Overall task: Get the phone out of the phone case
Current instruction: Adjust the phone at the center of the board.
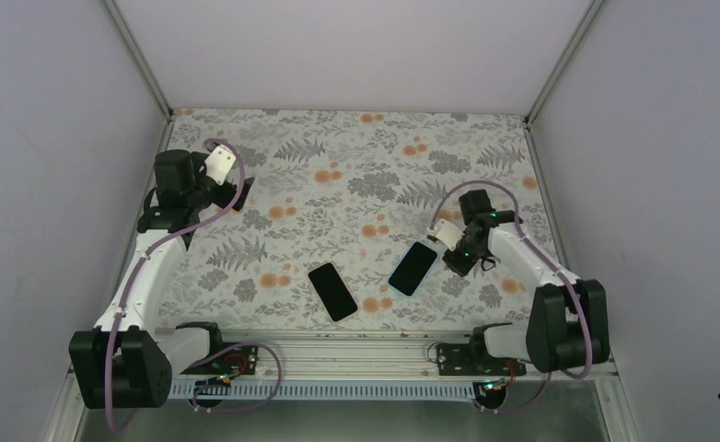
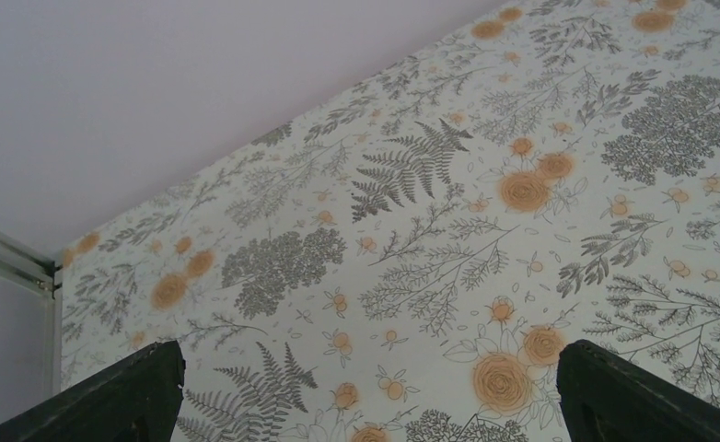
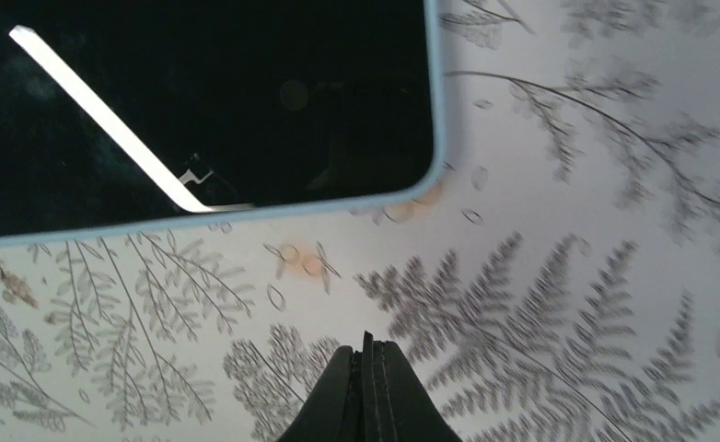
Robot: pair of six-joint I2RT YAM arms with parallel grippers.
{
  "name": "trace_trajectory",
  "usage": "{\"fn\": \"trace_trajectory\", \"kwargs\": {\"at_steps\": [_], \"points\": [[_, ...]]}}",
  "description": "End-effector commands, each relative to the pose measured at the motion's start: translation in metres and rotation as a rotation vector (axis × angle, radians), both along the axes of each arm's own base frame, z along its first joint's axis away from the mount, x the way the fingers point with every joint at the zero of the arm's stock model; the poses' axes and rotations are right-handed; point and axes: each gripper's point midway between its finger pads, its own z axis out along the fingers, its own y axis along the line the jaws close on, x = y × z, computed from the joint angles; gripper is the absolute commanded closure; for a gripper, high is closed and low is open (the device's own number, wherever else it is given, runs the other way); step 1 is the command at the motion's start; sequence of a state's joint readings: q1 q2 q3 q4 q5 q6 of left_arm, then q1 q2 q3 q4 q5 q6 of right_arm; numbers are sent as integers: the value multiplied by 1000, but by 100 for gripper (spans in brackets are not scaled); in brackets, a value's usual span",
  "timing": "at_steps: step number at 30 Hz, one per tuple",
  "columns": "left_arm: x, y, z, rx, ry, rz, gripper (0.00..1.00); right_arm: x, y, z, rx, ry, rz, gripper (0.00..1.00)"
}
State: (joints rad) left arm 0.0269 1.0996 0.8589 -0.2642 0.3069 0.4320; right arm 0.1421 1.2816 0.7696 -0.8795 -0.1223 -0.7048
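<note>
The phone (image 1: 412,268) lies screen up on the floral table, right of centre, inside the light-blue phone case. In the right wrist view its glossy black screen (image 3: 200,101) fills the upper left, and the case's rim (image 3: 338,204) runs round its corner. My right gripper (image 1: 453,261) is shut and empty, low over the table just right of the cased phone and not touching it; its closed fingertips (image 3: 368,345) show at the bottom of that view. My left gripper (image 1: 241,195) is at the far left, wide open and empty (image 2: 365,387).
A black-screened phone (image 1: 331,291) lies left of the cased phone, near the front edge. Grey walls close the table on the left, back and right. A metal rail (image 1: 356,354) runs along the front between the arm bases.
</note>
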Motion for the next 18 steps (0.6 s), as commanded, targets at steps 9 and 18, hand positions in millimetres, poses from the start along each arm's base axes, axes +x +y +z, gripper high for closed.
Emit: {"fn": "trace_trajectory", "kwargs": {"at_steps": [9,18], "points": [[-4,-4,-11,16,40,-49,0,18,27,-32,-66,93,-8,96],[-6,-2,-17,39,56,-46,0,44,50,-26,-70,70,34,96]]}}
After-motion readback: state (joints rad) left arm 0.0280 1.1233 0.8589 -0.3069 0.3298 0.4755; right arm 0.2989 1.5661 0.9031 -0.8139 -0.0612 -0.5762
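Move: The blue-rimmed phone's middle is about 10 cm to the left of my right hand and 1 cm back, some 5 cm lower; its far right corner is nearest me. The second dark phone lies farther on, roughly 33 cm to my right hand's left and 8 cm back. From my left hand, the blue-rimmed phone is about 50 cm to the right, 14 cm back and 22 cm below. With its fingers still shut and pointing down, my right hand sinks about 4 cm while drifting left towards the blue-rimmed phone. I then sweep it some 3 cm forward and a little left, rising about 1 cm, so the fingertips come in over the right long edge beside the far right corner; contact can't be made out. ##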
